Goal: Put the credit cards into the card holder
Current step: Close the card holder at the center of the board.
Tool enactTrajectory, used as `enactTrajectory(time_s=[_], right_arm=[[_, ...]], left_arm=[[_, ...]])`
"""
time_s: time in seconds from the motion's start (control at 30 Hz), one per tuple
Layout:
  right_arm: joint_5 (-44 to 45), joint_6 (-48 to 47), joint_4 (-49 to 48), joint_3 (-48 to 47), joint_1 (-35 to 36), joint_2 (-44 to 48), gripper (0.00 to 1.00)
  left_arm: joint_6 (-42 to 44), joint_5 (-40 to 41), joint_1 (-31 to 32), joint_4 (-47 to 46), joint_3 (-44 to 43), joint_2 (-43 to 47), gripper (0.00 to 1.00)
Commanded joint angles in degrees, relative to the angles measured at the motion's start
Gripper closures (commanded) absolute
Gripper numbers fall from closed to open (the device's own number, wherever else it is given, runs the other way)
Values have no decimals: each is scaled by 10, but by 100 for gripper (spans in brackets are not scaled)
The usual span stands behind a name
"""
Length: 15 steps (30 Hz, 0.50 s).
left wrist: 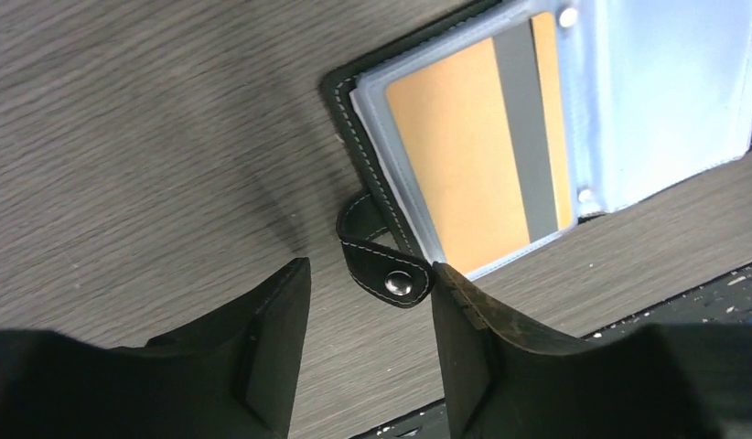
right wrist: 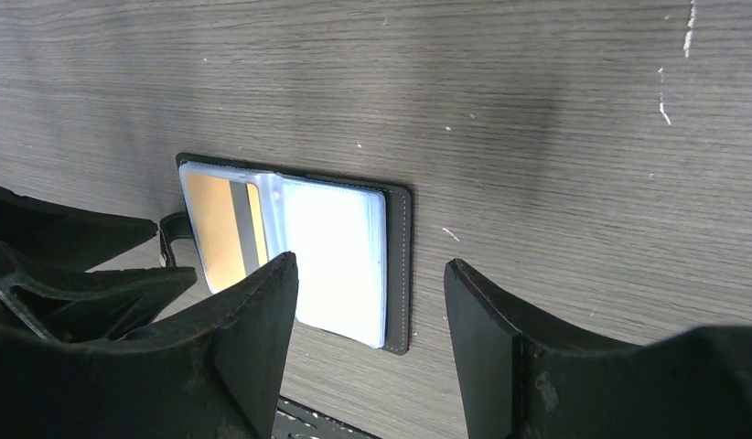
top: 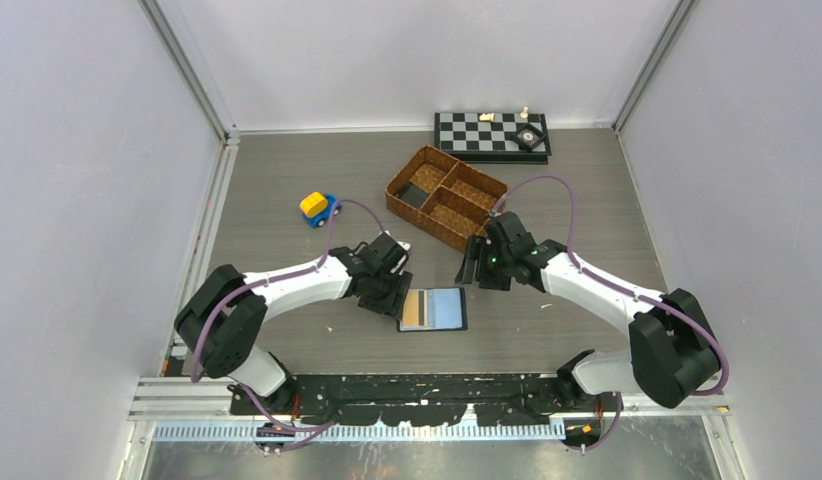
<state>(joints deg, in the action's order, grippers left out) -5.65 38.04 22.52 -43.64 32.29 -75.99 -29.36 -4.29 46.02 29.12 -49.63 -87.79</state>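
The card holder (top: 449,309) lies open and flat on the table near the front edge, with its clear bluish sleeves facing up. A tan-orange credit card (top: 414,308) with a grey stripe sits inside the left sleeve (left wrist: 473,155). My left gripper (top: 385,292) is open just left of the holder. In the left wrist view the black snap tab (left wrist: 388,270) lies in front of the left gripper (left wrist: 370,270), close to its right finger. My right gripper (top: 482,270) hangs open above the holder's (right wrist: 398,265) far right edge, with nothing between its fingers (right wrist: 263,311).
A brown wicker divided basket (top: 445,197) stands behind the grippers, with a dark flat thing in one compartment. A chessboard (top: 492,135) lies at the back wall. A yellow and blue toy car (top: 316,208) sits back left. The black base rail (top: 417,395) runs along the front edge.
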Motion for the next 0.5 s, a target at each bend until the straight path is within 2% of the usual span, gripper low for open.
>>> enactTrajectory(time_s=[0.0, 0.2, 0.47], right_arm=[[-2, 1, -6, 1, -7, 20, 36], [-8, 5, -11, 4, -9, 16, 36], [-8, 8, -10, 6, -9, 13, 38]], left_arm=[[6, 35, 1, 12, -24, 0, 49], [5, 54, 1, 18, -25, 10, 65], [7, 57, 1, 47, -37, 39, 96]])
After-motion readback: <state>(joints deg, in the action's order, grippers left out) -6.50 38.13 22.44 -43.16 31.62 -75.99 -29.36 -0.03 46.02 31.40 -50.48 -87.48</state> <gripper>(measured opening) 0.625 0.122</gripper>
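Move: The card holder's snap strap stands right at the left hand's fingertips, its end about 1 cm to the right and 1 cm lower, between the parted fingers. The open holder's middle lies some 8 cm to the right, 3 cm ahead and 2 cm below. The wicker basket is roughly 27 cm ahead and 11 cm to the right. From the idle right hand the strap end is about 15 cm left, 6 cm back and 4 cm lower. The left fingers close from about half open to nearly shut and pinch the end of the snap strap between their tips. While closing, the left hand eases about 1 cm to its left, away from the holder's body, and a little forward at the same height, its wrist rolling only some 5 degrees. ##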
